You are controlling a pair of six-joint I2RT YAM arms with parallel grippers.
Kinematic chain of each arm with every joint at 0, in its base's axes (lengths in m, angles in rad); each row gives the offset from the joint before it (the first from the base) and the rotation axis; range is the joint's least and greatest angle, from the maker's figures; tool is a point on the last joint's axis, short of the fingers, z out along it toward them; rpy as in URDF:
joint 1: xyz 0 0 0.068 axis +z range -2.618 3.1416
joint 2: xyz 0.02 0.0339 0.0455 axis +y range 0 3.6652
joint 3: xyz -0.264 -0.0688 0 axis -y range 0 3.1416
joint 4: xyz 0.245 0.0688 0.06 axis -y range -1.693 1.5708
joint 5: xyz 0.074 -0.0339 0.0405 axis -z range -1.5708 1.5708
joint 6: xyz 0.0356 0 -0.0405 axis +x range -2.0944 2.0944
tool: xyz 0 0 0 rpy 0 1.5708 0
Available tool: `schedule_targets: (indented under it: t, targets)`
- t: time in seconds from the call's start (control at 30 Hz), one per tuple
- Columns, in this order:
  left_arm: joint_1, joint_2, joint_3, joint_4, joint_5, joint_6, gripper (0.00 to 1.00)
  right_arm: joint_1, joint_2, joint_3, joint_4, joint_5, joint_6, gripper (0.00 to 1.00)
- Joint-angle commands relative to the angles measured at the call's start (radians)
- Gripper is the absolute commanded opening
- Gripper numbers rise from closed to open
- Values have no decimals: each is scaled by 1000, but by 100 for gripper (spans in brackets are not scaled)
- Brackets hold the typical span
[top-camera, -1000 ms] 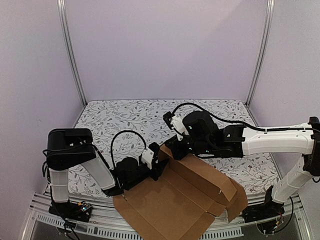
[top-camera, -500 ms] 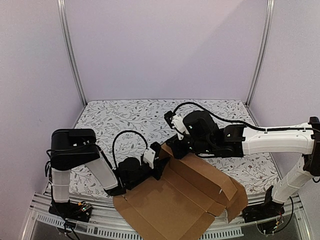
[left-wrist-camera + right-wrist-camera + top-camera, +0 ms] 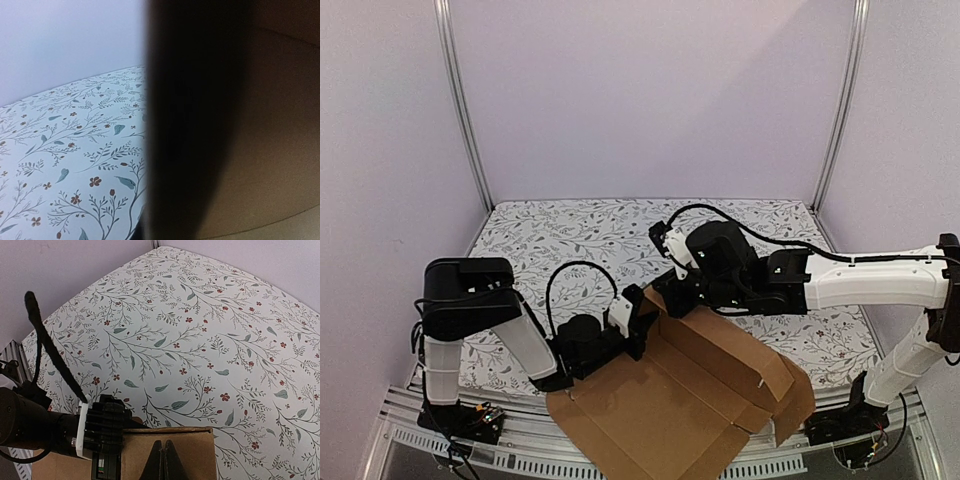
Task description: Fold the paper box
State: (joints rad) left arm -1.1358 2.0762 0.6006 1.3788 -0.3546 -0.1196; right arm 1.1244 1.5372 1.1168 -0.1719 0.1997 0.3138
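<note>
The paper box [image 3: 670,400] is a brown cardboard sheet lying open at the table's near edge, with its front corner hanging over the rail. One flap [image 3: 235,455] at its far left corner stands upright. My left gripper [image 3: 638,323] is shut on that flap's left end; in the left wrist view a dark blurred finger [image 3: 195,125] fills the middle with cardboard [image 3: 285,150] right beside it. My right gripper [image 3: 164,452] is shut, its fingertips together against the flap's face just below the top edge. The left gripper [image 3: 102,432] shows there at the flap's left edge.
A floral tablecloth [image 3: 580,235] covers the table behind the box. Metal frame posts [image 3: 465,110] rise at the back corners against lilac walls. An aluminium rail [image 3: 520,455] runs along the near edge, and a black cable [image 3: 52,350] arcs over the left arm.
The left gripper has closed at the flap's left end and shifted slightly right. The right arm and the box have hardly moved.
</note>
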Motion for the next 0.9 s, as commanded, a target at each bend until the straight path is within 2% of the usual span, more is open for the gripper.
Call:
schedule_targets:
  t: [0.0,0.3,0.5,0.77,0.87]
  targets:
    - [16,-15,-12,145,-21,15,0,6,-1,-14,-103,-20,8,0]
    - [17,-143,-66,86,-188,91,0,5,-84,94,-223,74,-72,38]
    - [24,-230,-116,19,-346,109,0,6,-195,131,-304,158,-127,53]
    - [24,-361,-131,-218,-564,11,0,6,-369,107,-426,306,-142,57]
    - [24,-402,-146,-289,-597,-52,0,6,-431,56,-440,367,-132,51]
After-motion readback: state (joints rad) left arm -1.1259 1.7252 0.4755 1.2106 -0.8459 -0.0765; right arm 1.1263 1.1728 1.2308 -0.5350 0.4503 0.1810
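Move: The left hand already pinches the box's left side flap. The back wall's top-left corner is about 4 cm ahead of it, 1 cm to its right and 8 cm up; the floor panel's middle is some 17 cm back, 2 cm right and slightly below. The shut right fingertips are at the folded top flap's left end. From them, the right side flap is roughly 27 cm right, 16 cm back and 10 cm lower. Leftward and up, with a little forward, the left hand carries the pinched side flap about 13 cm, swinging some 30 degrees counter-clockwise. Meanwhile the right fingers open about halfway and come free of the top flap; that hand rises some 13 cm while going about 10 cm right towards the box's right end, its fingertips tipping up. ##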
